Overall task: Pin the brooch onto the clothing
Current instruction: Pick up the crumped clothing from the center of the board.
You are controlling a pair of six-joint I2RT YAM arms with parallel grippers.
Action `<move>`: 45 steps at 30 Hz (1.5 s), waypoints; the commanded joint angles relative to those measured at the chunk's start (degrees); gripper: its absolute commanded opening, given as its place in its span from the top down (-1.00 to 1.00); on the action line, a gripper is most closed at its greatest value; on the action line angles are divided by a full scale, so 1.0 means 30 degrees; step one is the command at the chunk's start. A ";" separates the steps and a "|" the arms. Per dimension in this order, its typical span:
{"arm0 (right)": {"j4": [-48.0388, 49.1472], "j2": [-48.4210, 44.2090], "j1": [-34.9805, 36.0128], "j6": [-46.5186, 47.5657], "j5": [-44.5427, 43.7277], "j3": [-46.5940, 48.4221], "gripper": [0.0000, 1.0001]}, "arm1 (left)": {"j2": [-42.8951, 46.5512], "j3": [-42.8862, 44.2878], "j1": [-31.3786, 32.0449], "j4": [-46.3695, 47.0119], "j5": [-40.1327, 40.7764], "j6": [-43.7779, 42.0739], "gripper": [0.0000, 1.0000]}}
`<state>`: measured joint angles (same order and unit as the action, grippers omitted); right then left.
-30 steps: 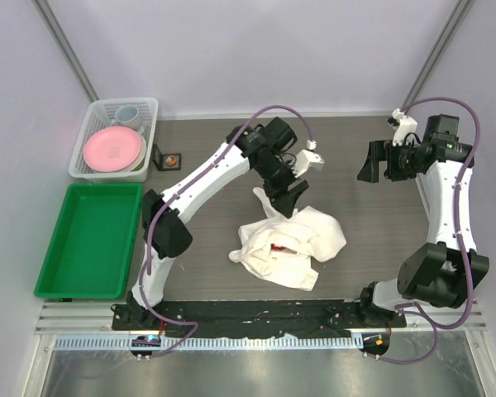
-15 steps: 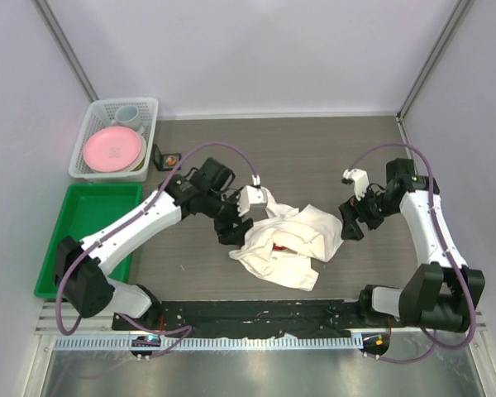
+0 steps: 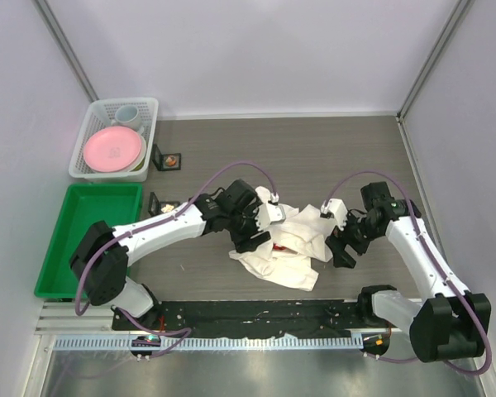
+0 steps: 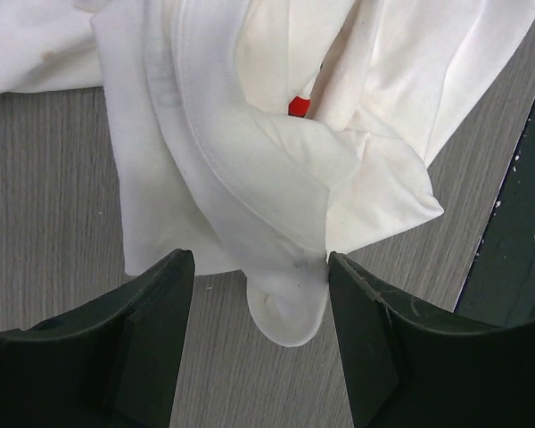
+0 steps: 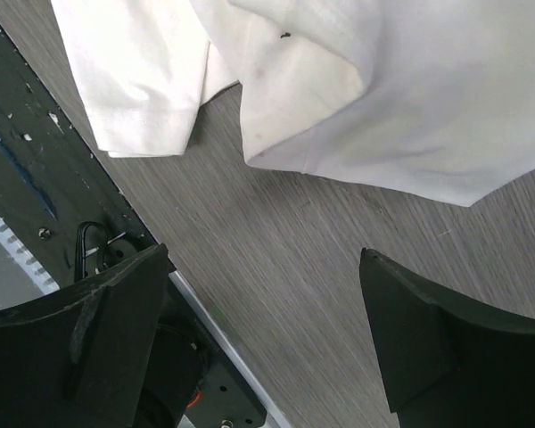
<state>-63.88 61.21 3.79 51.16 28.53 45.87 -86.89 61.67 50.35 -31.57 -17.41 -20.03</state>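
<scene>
The clothing (image 3: pixel 293 248) lies crumpled in the middle of the table: a white T-shirt with a bit of red print (image 3: pixel 279 245) showing. My left gripper (image 3: pixel 255 242) is open at its left edge. In the left wrist view a rounded fold (image 4: pixel 290 308) sits between the fingers of the left gripper (image 4: pixel 259 299), touching the right finger (image 4: pixel 361 312). My right gripper (image 3: pixel 341 252) is open over bare table beside the shirt's right edge; in its wrist view the right gripper (image 5: pixel 263 303) has the cloth (image 5: pixel 383 107) ahead of it. Two small black stands (image 3: pixel 173 160) (image 3: pixel 159 202) carry small bright pieces; which is the brooch I cannot tell.
A white basket (image 3: pixel 83 161) with a pink plate (image 3: pixel 112 149) and a cup stands at the back left. A green tray (image 3: pixel 87 240) lies in front of it. A black base rail (image 3: pixel 256 313) runs along the near edge, close to the shirt.
Both arms have swung down to the shirt, the left to its left edge, the right inward to its right edge. The second black stand has come into view.
</scene>
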 commanded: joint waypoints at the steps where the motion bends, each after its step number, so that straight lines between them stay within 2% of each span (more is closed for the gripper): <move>1: 0.1837 0.0074 0.1105 -0.1318 -0.1014 -0.0317 -0.83 | -0.0128 -0.0398 0.0443 0.1237 0.0384 0.0524 -0.30; 6: 0.2980 0.0923 0.1869 -0.2371 -0.1337 -0.0844 -0.79 | -0.0069 -0.0751 0.0766 0.1296 0.0558 0.0788 -0.33; 9: 0.3888 0.1070 0.2367 -0.2871 -0.1541 -0.1342 -0.75 | -0.0186 -0.0898 0.0971 0.1354 0.1465 0.1051 -0.27; 12: 0.4591 0.1509 0.2808 -0.2989 -0.1660 -0.1636 -0.64 | -0.0420 -0.0811 0.0942 0.1500 0.2139 0.1403 -0.02; 13: 0.4825 0.1714 0.2895 -0.3019 -0.1660 -0.1695 -0.62 | -0.0508 -0.0781 0.0913 0.1472 0.2257 0.1491 0.20; 16: 0.5177 0.1949 0.3188 -0.3107 -0.1427 -0.1637 -0.57 | -0.0625 -0.0664 0.0680 0.1209 0.1849 0.2105 0.70; 21: 0.5355 0.2740 0.3570 -0.3048 -0.1338 -0.1608 -0.46 | -0.0362 -0.0547 -0.0608 0.1587 0.0882 0.3421 0.97; 25: 0.5792 0.3501 0.3774 -0.3253 -0.1016 -0.1461 -0.36 | -0.0947 0.0329 -0.2393 0.1239 -0.0286 0.4272 1.00; 29: 0.6204 0.4410 0.3863 -0.3575 -0.0840 -0.1315 -0.25 | -0.1417 0.0421 -0.2895 0.1206 -0.0671 0.4626 1.00; 35: 0.6878 0.4733 0.4126 -0.3898 -0.0341 -0.1401 0.08 | -0.1621 0.0127 -0.3129 0.1793 -0.0672 0.5385 1.00; 36: 0.6936 0.4733 0.4127 -0.3956 -0.0487 -0.1489 0.34 | -0.1680 0.0214 -0.3275 0.1794 -0.0730 0.5533 1.00; 38: 0.6937 0.4734 0.4127 -0.4131 -0.0721 -0.1461 0.71 | -0.1973 0.0390 -0.3948 0.1735 -0.0934 0.6000 1.00; 39: 0.6937 0.4646 0.4127 -0.4277 -0.0925 -0.1316 0.98 | -0.2060 0.0594 -0.4182 0.1648 -0.1254 0.6090 1.00; 45: 0.7112 0.2802 0.3834 -0.6004 -0.2536 -0.0264 0.98 | -0.2120 0.1591 -0.5619 0.1326 -0.3769 0.4985 0.96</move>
<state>-44.25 74.28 15.88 36.99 24.01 40.82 -94.04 62.67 35.40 -28.75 -22.06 -3.01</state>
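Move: The left hand's open fingers straddle the clothing's left fold, about 2 cm below them and 1 cm nearer the base; the clothing's middle is some 8 cm to the right, level and about 5 cm down. From the right hand, the clothing's right edge is roughly 2 cm ahead, 4 cm left and 6 cm below. The red patch lies about 2 cm back and 6 cm right of the left hand, and 15 cm left of the right hand, level with it. The left hand sinks about 2 cm, easing slightly back, and pinches the clothing's left fold, then carries the held fold some 6 cm forward and 4 cm left, away from the clothing's middle, while turning roughly 25 degrees counter-clockwise and tilting. Meanwhile the right hand, open above the table, descends about 6 cm while edging 4 cm left and 2 cm forward onto the clothing's right edge, narrowing its fingers on the way and shutting them on a fold near the end. ##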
